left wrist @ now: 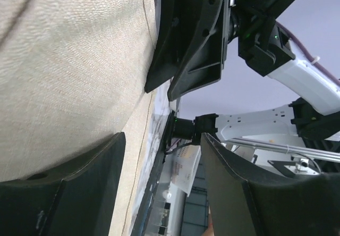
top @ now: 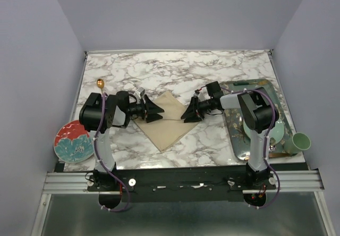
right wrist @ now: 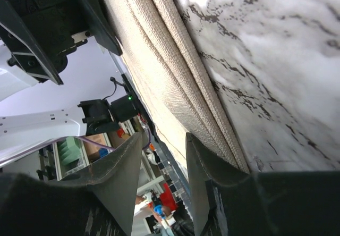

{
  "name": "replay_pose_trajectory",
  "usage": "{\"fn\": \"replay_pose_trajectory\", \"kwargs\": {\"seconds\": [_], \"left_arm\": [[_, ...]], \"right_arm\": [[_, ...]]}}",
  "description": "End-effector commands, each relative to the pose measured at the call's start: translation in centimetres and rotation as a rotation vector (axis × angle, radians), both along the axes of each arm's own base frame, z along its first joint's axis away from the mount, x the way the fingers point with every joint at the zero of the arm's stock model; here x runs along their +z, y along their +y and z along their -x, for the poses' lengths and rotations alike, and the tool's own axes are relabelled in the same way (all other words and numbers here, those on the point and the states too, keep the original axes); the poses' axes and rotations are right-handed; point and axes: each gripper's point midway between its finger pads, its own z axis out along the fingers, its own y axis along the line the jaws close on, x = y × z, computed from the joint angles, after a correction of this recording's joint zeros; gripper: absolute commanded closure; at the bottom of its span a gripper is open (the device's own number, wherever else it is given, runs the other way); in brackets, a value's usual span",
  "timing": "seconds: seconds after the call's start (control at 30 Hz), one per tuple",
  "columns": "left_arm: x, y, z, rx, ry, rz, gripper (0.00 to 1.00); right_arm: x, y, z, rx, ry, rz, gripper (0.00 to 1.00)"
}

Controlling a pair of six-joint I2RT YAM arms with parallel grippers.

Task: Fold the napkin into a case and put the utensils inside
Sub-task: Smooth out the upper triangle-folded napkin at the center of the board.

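Observation:
The beige napkin lies in a diamond shape on the marble table, one point toward the near edge. My left gripper hovers low over its left corner, open, with nothing between the fingers; the cloth fills the left wrist view beside one finger. My right gripper faces it from the right corner, open, one finger resting along the napkin's edge. The gap in each gripper, the left and the right, holds no cloth. A gold spoon lies at the far left, behind the left arm.
A red and teal plate sits at the table's near-left edge. A patterned tray occupies the right side under the right arm, with a pale green cup beside it at the right edge.

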Motion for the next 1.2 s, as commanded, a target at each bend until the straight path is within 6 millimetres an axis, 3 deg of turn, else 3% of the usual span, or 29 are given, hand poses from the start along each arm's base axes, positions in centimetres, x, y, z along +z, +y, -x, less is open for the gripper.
{"fn": "replay_pose_trajectory", "kwargs": {"seconds": [0.0,0.13,0.33,0.5,0.57,0.6,0.7,0.77,0.8,0.83,0.87,0.93,1.0,1.17], "left_arm": [[1.9,2.3,-0.5,0.039,-0.046,0.055,0.32],[1.8,3.6,-0.9,0.075,-0.040,0.063,0.32],[0.0,5.7,-1.6,0.143,0.004,0.034,0.32],[0.5,6.3,-1.7,0.157,-0.034,0.024,0.34],[1.2,6.3,-1.8,0.151,-0.075,0.019,0.38],[2.5,6.2,-1.9,0.137,-0.120,0.022,0.40],[5.6,6.0,-1.9,0.108,-0.228,0.023,0.50],[6.2,6.0,-1.7,0.101,-0.248,-0.002,0.56],[7.4,6.1,-1.5,0.102,-0.297,-0.021,0.58],[7.4,6.0,-1.6,0.112,-0.305,-0.049,0.62],[6.0,6.0,-0.8,0.095,-0.288,-0.107,0.65],[6.1,5.4,-0.5,0.080,-0.327,-0.180,0.72],[5.1,4.5,0.6,0.046,-0.309,-0.219,0.75],[1.1,3.9,0.8,0.054,-0.168,-0.257,0.84]], "right_arm": [[-2.6,-1.9,1.9,-0.058,0.143,0.127,0.53],[-2.9,-2.3,1.9,-0.072,0.148,0.144,0.53],[-3.1,-2.7,1.9,-0.086,0.153,0.166,0.55],[-2.7,-2.5,1.6,-0.073,0.129,0.156,0.55],[-1.8,-2.2,0.9,-0.057,0.088,0.131,0.55],[-0.9,-2.0,0.6,-0.048,0.057,0.114,0.55],[3.6,-1.0,-0.7,-0.003,-0.076,0.025,0.53],[6.2,-0.2,-0.8,0.032,-0.151,-0.025,0.51],[7.5,0.1,-0.9,0.044,-0.186,-0.045,0.47],[9.1,0.3,-0.9,0.057,-0.231,-0.067,0.46],[10.4,0.9,-0.8,0.074,-0.265,-0.085,0.44],[11.5,1.6,-0.9,0.093,-0.313,-0.097,0.37],[12.2,3.2,-0.9,0.120,-0.352,-0.100,0.30],[11.5,7.7,-0.5,0.152,-0.307,-0.145,0.30]]}}
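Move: The folded napkin's middle lies about 3 cm to the right of my left hand, 2 cm back and 2 cm below; its left corner is some 11 cm to that hand's left and 2 cm back, and the gold spoon about 25 cm left and 13 cm ahead. From my right hand the napkin's middle is roughly 8 cm left, 1 cm back and 1 cm below, with the tray's middle about 30 cm to the right, level with it. I sweep my open left fingers low along the napkin, about 6 cm left and slightly forward towards its left corner, while my right hand stays low on the right half. Then both hands come up off the napkin: the left rises some 8 cm, rolls, shuts most of the way and starts back right and down; the right climbs about 13 cm, drifting left and opening wider. ##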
